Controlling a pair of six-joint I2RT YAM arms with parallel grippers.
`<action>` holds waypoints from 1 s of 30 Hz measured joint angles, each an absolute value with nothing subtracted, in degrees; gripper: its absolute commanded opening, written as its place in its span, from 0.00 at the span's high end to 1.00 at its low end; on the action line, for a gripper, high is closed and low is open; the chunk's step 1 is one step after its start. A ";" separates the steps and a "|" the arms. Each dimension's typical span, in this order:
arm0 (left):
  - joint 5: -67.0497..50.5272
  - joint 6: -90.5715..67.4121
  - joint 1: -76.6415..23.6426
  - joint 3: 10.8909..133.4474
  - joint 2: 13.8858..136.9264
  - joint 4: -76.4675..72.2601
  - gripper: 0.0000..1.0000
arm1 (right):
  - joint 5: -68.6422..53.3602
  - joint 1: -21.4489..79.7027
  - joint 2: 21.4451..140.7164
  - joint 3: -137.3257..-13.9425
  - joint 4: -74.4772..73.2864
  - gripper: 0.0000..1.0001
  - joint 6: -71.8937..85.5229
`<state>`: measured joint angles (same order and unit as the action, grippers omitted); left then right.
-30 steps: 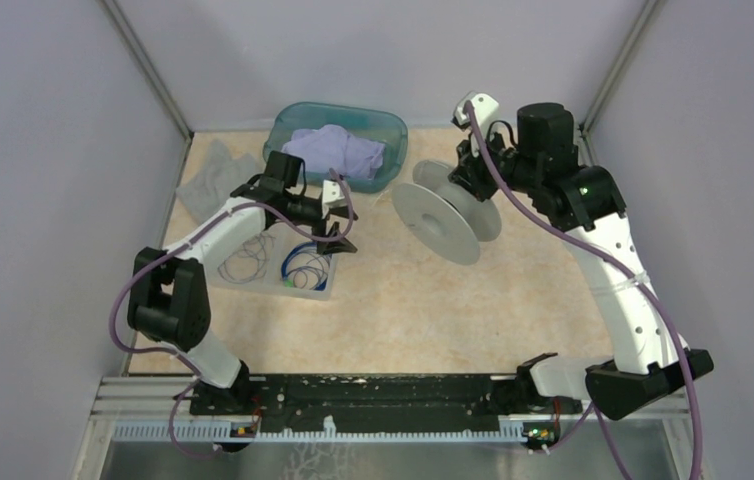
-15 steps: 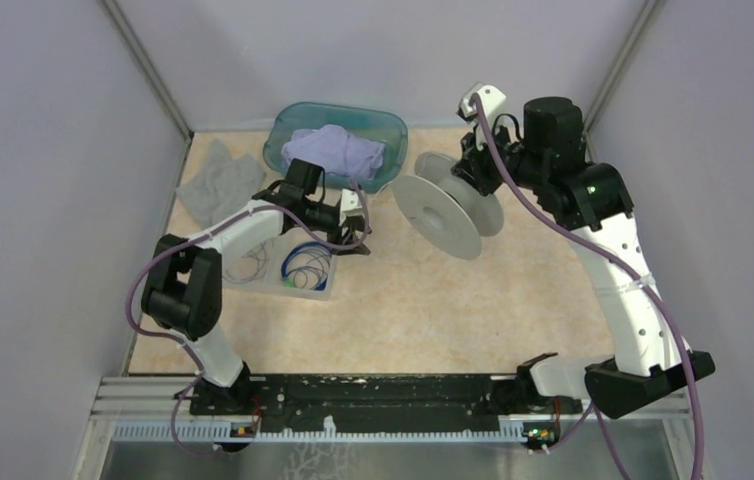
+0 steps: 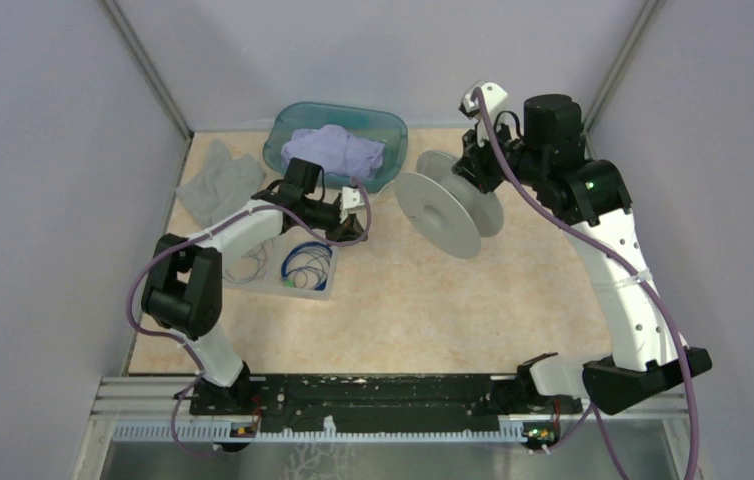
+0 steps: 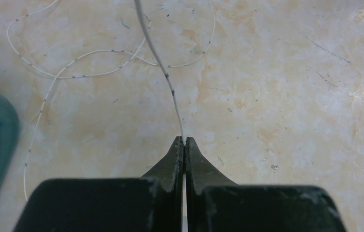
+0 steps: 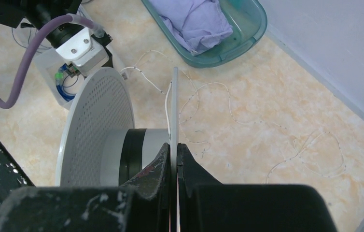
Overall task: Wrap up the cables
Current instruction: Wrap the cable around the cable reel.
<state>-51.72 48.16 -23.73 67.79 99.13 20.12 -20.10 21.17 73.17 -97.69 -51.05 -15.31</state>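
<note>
My left gripper is shut on the whitish cable, pinching it at the very fingertips just above the table. The rest of that cable lies in loose loops on the tabletop behind the spool. Blue cables sit coiled in a clear tray. My right gripper is shut on the thin edge of one flange of the white spool, holding it tilted off the table. From above, the left gripper is just left of the spool, and the right gripper is at its far flange.
A teal basin holding a purple cloth stands at the back. A grey cloth lies at the back left. The clear tray sits under the left arm. Walls close in on both sides.
The left gripper has gone from open to shut on the whitish cable, after moving down a little. The right arm and spool have barely shifted.
</note>
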 measured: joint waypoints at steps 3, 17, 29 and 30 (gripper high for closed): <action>-49.28 45.91 -23.73 67.77 99.13 18.57 1.00 | -21.21 20.38 74.22 -99.02 -51.37 1.00 -14.20; -40.82 40.69 -26.48 63.37 97.30 12.80 1.00 | -19.11 18.20 81.87 -105.84 -47.75 1.00 -2.94; -38.17 42.24 -34.26 64.45 95.46 13.63 1.00 | -12.73 18.17 83.55 -103.81 -39.33 1.00 3.68; -37.93 42.26 -34.70 64.95 95.46 13.76 1.00 | -12.27 18.20 83.53 -103.15 -38.65 1.00 4.08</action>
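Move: The reel, its rim already pinched by the right gripper, has its middle some 15 cm to the right of the left gripper, about level fore and aft, and roughly 20 cm above it. From the left gripper, the teal basin's middle is about 21 cm ahead, 5 cm left and 8 cm lower; the clear cable box is some 17 cm left, 1 cm back and 10 cm down. From the right gripper, the reel's middle is about 5 cm left, 2 cm back and 5 cm below. Keep the cable pinched in the left gripper and swing it forward a little over 2 cm while sinking slightly, then sweep it back and to the right about 5 cm each way, rising slightly, low beneath the reel. Meanwhile carry the reel forward some 8 cm with the right gripper's hold unchanged, turning it clockwise and raising its left side by roughly 15 degrees each. ##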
